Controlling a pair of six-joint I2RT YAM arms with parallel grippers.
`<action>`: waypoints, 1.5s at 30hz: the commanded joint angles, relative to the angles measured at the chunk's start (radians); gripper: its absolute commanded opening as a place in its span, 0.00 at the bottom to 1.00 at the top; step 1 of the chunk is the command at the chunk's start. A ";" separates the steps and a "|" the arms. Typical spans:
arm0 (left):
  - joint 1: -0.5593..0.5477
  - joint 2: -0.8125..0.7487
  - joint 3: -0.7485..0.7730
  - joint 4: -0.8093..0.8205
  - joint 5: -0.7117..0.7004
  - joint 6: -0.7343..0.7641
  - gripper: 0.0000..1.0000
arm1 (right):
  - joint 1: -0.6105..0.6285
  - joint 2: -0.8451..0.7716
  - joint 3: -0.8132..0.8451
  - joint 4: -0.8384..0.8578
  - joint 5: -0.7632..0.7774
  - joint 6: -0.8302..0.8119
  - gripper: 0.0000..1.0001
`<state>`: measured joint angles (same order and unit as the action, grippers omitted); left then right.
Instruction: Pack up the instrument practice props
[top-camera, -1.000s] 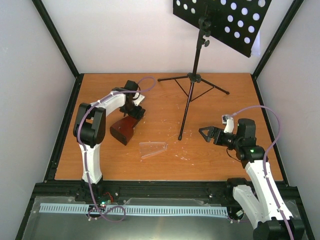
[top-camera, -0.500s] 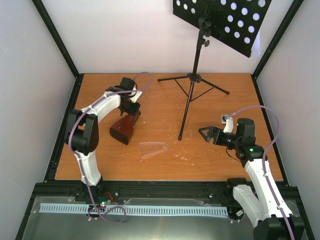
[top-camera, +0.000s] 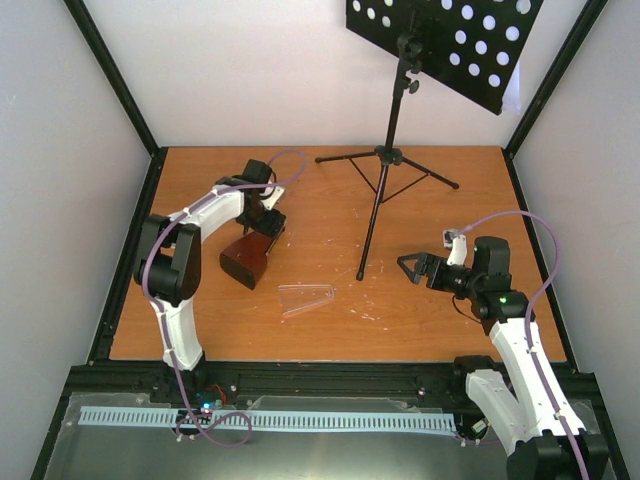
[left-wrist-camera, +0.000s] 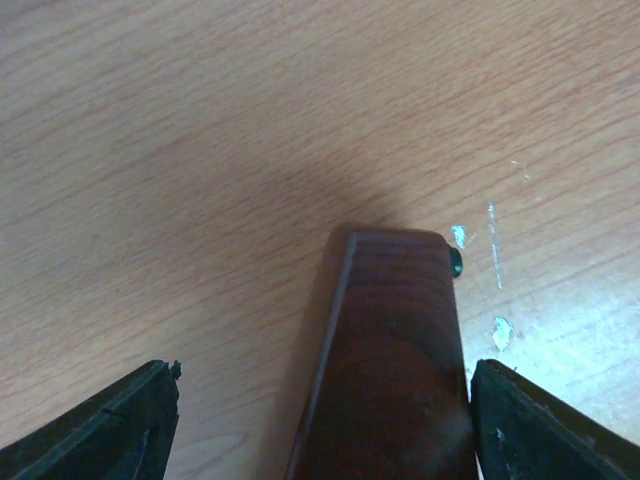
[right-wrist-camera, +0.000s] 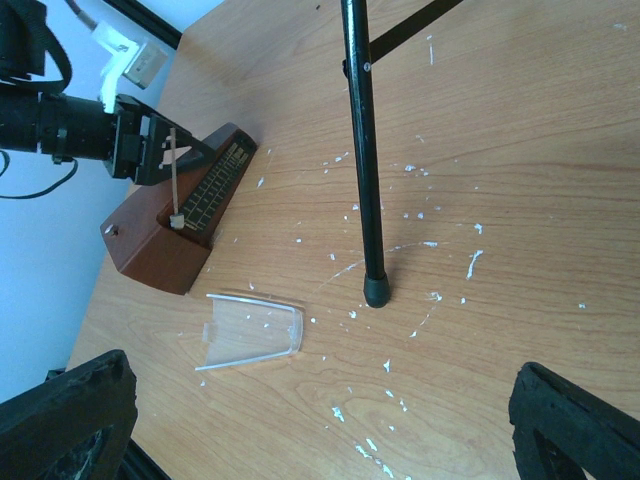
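The red-brown wooden metronome (top-camera: 247, 262) lies on its side left of centre, its pendulum face showing in the right wrist view (right-wrist-camera: 205, 195). My left gripper (top-camera: 268, 228) is open and straddles the metronome's narrow top (left-wrist-camera: 390, 360). One finger (left-wrist-camera: 530, 430) touches the wood; the other (left-wrist-camera: 110, 430) stands well apart. The clear plastic cover (top-camera: 306, 298) lies loose on the table beside the metronome (right-wrist-camera: 250, 330). The black tripod music stand (top-camera: 385, 150) stands at the back with its perforated desk (top-camera: 450, 40) raised. My right gripper (top-camera: 412, 267) hovers open and empty at the right (right-wrist-camera: 320, 420).
One stand leg ends in a rubber foot (right-wrist-camera: 377, 290) near the table's middle, between the cover and my right gripper. White scuff marks (right-wrist-camera: 440, 245) dot the wooden tabletop (top-camera: 330, 330). Black frame rails (top-camera: 130, 240) and grey walls close in the sides.
My left arm's elbow has swung left and its gripper has shifted slightly over the metronome's top. The metronome, the cover and the right arm have stayed put.
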<state>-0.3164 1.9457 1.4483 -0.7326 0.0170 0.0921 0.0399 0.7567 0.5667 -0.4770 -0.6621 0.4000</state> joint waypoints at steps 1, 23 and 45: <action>-0.006 0.056 0.066 -0.020 -0.035 0.013 0.81 | 0.006 -0.028 -0.010 -0.018 0.016 -0.015 1.00; -0.006 0.046 0.037 0.011 -0.037 -0.017 0.37 | 0.006 -0.038 -0.013 -0.024 0.030 -0.018 1.00; -0.006 -0.264 -0.201 0.689 0.250 -0.126 0.24 | 0.006 -0.043 -0.028 -0.007 0.049 -0.009 1.00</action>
<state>-0.3164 1.7714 1.3285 -0.3462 0.1341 0.0044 0.0399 0.7261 0.5564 -0.4896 -0.6201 0.3866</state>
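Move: Just below the left hand lies the metronome's narrow end, between the open fingers; its middle is roughly 6 cm back, 2 cm left and 4 cm lower. The clear cover lies about 19 cm back and 7 cm right of that hand, the stand's front foot some 13 cm back and 18 cm right. From the right hand the metronome is about 31 cm left, 11 cm ahead and 15 cm down. Sinking about 2.5 cm around the lying metronome's narrow end, the left hand closes its fingers from wide to half open and pinches the wooden body there. Keeping that grip, it then rises some 11 cm, drawing about 3.5 cm forward and as much right, while the fingertips swing forward and rightward by roughly 25 degrees. ##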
